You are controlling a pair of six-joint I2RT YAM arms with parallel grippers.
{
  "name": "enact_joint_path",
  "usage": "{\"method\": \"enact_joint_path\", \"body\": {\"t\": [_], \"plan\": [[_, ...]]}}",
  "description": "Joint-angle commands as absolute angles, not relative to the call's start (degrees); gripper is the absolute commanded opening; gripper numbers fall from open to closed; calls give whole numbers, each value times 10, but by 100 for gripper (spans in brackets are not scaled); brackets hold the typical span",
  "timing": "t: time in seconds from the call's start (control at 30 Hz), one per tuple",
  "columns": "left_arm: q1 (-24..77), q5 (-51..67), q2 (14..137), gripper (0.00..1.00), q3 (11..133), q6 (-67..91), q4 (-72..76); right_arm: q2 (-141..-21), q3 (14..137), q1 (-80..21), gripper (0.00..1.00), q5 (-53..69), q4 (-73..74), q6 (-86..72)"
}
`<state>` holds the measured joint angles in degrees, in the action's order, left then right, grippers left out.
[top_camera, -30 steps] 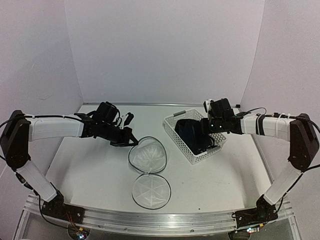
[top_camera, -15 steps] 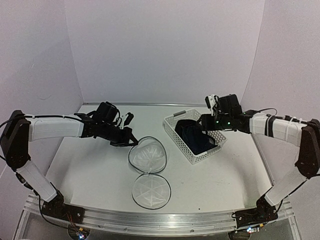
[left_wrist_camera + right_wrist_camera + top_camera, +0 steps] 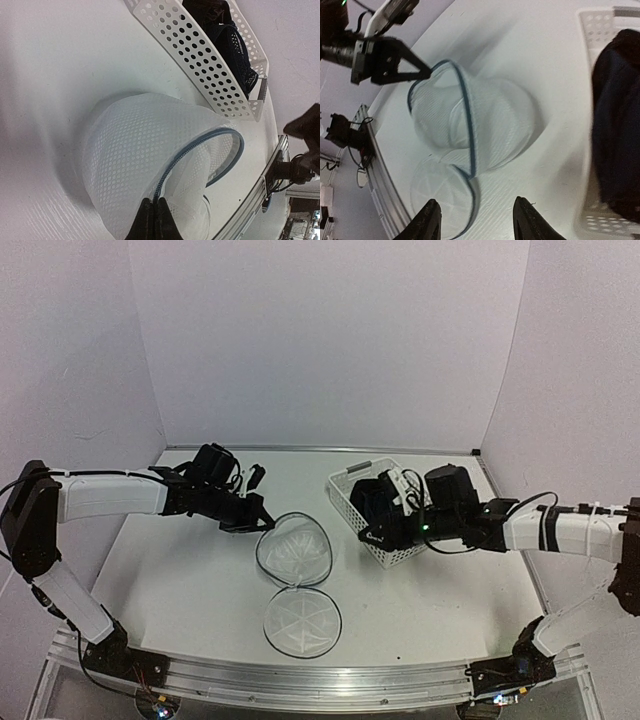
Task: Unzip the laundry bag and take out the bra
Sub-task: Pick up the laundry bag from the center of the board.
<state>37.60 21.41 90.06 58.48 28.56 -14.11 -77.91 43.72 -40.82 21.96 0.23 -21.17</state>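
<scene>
The laundry bag (image 3: 296, 550) lies open on the table as a white mesh pouch with a dark rim, and its round lid (image 3: 302, 623) lies flat in front of it. My left gripper (image 3: 262, 524) is shut on the bag's zipper rim (image 3: 165, 180), holding the mouth up. The bra (image 3: 362, 496), dark fabric, lies inside the white slotted basket (image 3: 345, 480); it also shows in the right wrist view (image 3: 617, 125). My right gripper (image 3: 371, 531) hangs open and empty over the basket's near left side, facing the bag (image 3: 485, 125).
The basket (image 3: 592, 30) stands right of the bag, a hand's width away. The table's front rail (image 3: 300, 680) runs just past the lid (image 3: 440, 195). My left gripper (image 3: 395, 65) shows at the bag's far rim in the right wrist view.
The right gripper opened and left the bra in the basket. It then swung forward and left from the basket's far side to its near left side. The left arm held still.
</scene>
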Motion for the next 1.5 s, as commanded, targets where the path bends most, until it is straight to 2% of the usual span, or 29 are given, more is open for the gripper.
{"method": "enact_joint_path", "body": {"t": [0.0, 0.33, 0.67, 1.03, 1.13, 1.23, 1.43, 1.47], "plan": [[379, 198, 894, 0, 594, 294, -137, -807, 427, -469, 50, 232, -70, -260], [379, 175, 876, 0, 564, 311, -137, -926, 429, -548, 49, 188, -121, -295], [381, 164, 862, 0, 540, 325, -132, -1004, 430, -554, 50, 165, -149, -327], [385, 163, 864, 0, 543, 329, -131, -1048, 427, -554, 48, 228, -186, -351], [388, 163, 859, 0, 539, 330, -129, -1057, 423, -554, 43, 238, -193, -359], [392, 163, 852, 0, 534, 332, -123, -1062, 423, -554, 34, 244, -198, -365], [398, 163, 835, 0, 523, 334, -119, -1049, 420, -554, 3, 248, -200, -373], [399, 163, 832, 0, 520, 335, -118, -1043, 419, -554, 0, 247, -200, -375]]}}
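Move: The near stretch of the open lid's rim, just right of the hinge, lies about 8 cm back, 7 cm left and 14 cm below the right hand; the lid's middle is 12 cm back and 13 cm left. The bag body stands 14 cm left and 2 cm ahead, the basket with the bra 14 cm ahead and 6 cm right. From the left hand, already gripping the bag's upper rim, that stretch is some 12 cm back and 13 cm right. Sink the half-open right gripper about 14 cm while drawing it back and left, roughly 8 cm each, away from the basket to the laundry bag's lid beside the hinge. Tip the fingers some 20 degrees further down and, at table height, close them to pinch the lid's rim. Keep the left pinch on the bag's rim, easing it down, back and left by about 2 cm. ##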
